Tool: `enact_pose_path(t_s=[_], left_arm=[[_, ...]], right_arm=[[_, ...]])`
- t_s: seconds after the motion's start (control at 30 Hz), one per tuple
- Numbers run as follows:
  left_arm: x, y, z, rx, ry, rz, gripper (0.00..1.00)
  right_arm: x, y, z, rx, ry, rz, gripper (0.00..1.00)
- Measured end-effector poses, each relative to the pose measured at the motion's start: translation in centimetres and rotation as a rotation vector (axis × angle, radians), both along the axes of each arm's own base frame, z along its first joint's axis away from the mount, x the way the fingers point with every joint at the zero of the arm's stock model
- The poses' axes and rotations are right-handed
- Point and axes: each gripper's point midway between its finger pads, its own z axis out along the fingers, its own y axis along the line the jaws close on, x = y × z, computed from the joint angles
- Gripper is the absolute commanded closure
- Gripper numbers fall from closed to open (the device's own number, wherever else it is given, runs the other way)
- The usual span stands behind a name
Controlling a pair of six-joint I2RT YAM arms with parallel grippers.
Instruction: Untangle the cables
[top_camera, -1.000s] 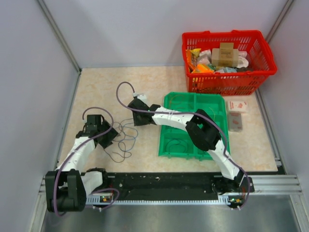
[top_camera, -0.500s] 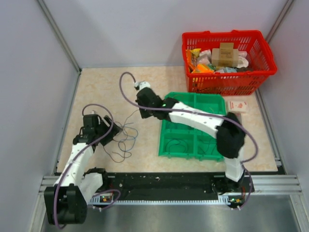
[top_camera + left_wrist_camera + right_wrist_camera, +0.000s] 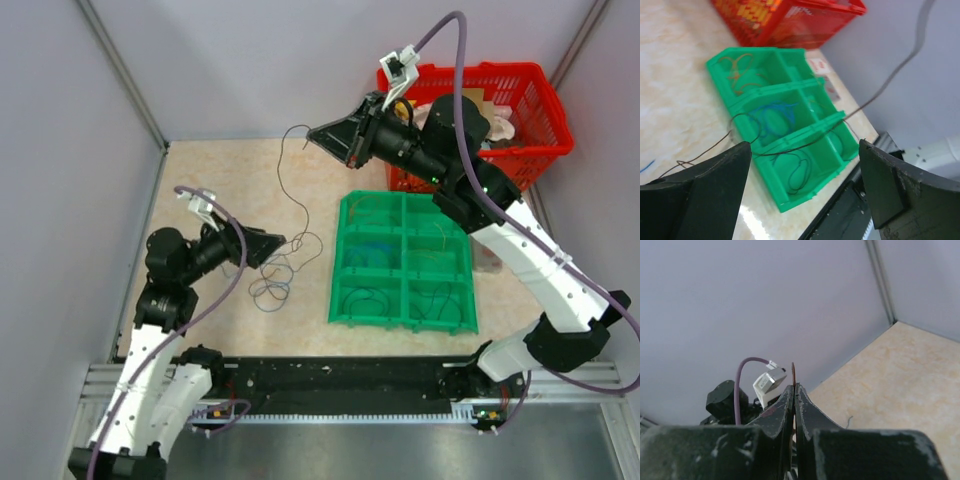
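Note:
My right gripper (image 3: 314,133) is raised high over the table's back middle. It is shut on a thin dark cable (image 3: 281,165) that hangs down to a loose pile of blue and dark cables (image 3: 272,282) on the table. In the right wrist view the fingers (image 3: 794,386) are pressed together, with a reddish wire end sticking up between them. My left gripper (image 3: 278,241) hovers well above the pile, pointing right. In the left wrist view it (image 3: 805,145) is wide open and empty, and a dark cable (image 3: 790,149) stretches across in front of it.
A green compartment tray (image 3: 340,262) holding sorted cables lies right of the pile; it also shows in the left wrist view (image 3: 720,59). A red basket (image 3: 555,140) of packets stands at the back right. Small boxes (image 3: 492,218) lie right of the tray. Walls enclose three sides.
My right arm has risen from the table beside the pile, up and to the back right, drawing one cable strand up. My left gripper has lifted and turned right over the pile.

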Motion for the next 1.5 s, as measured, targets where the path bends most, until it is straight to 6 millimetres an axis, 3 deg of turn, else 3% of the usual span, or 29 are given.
enact_pose_path(t_s=[0.13,0.27,0.47,0.57,0.67,0.7,0.77,0.8,0.83,0.97,1.0,1.1,1.17,1.27,1.33,1.43,1.5], left_arm=[[-1.5,-4.6,2.0,0.027,-0.061,-0.201,0.08],[-2.3,-7.8,2.2,0.039,-0.08,-0.324,0.1],[-1.4,-9.1,2.9,0.037,-0.091,-0.338,0.29],[-0.2,-9.2,2.7,0.048,-0.082,-0.303,0.3],[0.7,-9.0,2.3,0.06,-0.069,-0.257,0.24],[1.1,-8.8,2.1,0.067,-0.066,-0.239,0.29],[1.5,-8.6,2.0,0.074,-0.066,-0.214,0.65],[1.5,-8.6,2.0,0.073,-0.067,-0.209,0.9],[1.5,-8.6,2.1,0.073,-0.069,-0.213,1.0],[1.7,-8.6,3.0,0.101,-0.077,-0.216,1.0],[1.7,-8.2,3.6,0.113,-0.085,-0.198,1.0],[1.5,-6.5,6.6,0.134,-0.142,-0.106,1.0],[0.9,-4.3,10.0,0.13,-0.184,0.001,1.0],[-0.3,-0.8,16.5,0.069,-0.241,0.179,1.0],[-1.3,0.9,19.6,0.015,-0.259,0.26,1.0],[-2.2,2.3,21.7,-0.056,-0.241,0.32,1.0],[-1.9,2.5,20.9,-0.074,-0.184,0.342,1.0]], right_arm=[[-0.7,0.9,-0.2,0.005,0.05,0.079,1.0],[-0.7,1.2,-0.7,0.008,0.101,0.119,1.0],[-1.5,1.4,-0.6,0.02,0.136,0.167,1.0],[-1.9,1.5,-0.6,0.025,0.148,0.187,1.0],[-2.2,1.5,-0.6,0.026,0.157,0.206,1.0],[-2.3,1.6,-0.6,0.028,0.162,0.211,1.0],[-2.5,1.6,-0.6,0.031,0.169,0.223,1.0],[-2.6,1.6,-0.6,0.031,0.171,0.23,1.0],[-2.7,1.7,-0.6,0.03,0.172,0.235,1.0],[-2.6,1.8,-1.1,0.025,0.169,0.24,0.99],[-2.4,2.0,-1.8,0.015,0.171,0.236,0.9],[-1.4,2.6,-5.3,-0.05,0.193,0.219,0.46],[-0.5,3.3,-8.6,-0.114,0.212,0.207,0.28],[0.6,4.7,-14.3,-0.224,0.242,0.204,0.2],[0.5,5.4,-17.4,-0.275,0.254,0.221,0.18],[-1.3,6.7,-20.2,-0.303,0.242,0.297,0.17],[-2.8,7.9,-19.7,-0.274,0.202,0.367,0.18]])
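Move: The dark cable hangs from the right hand's shut fingers; the stretch the open left hand will shut on lies about 9 cm to its right, 3 cm ahead and 3 cm higher. The loose cables on the table are roughly 27 cm below the left hand, 4 cm to its left and 2 cm back; the green tray is some 22 cm right and 2 cm ahead. From the right hand, the grip spot is about 21 cm below and 2 cm left. The left hand swings about 9 cm right towards the hanging dark cable, backing slightly and then easing forward, shuts its fingers on it, and lifts it some 18 cm while carrying it 11 cm left. The right hand first keeps its pinch, drifting slightly back and left, then opens wide to let go of the cable as it sinks about 20 cm towards the loose cables, also moving left. ##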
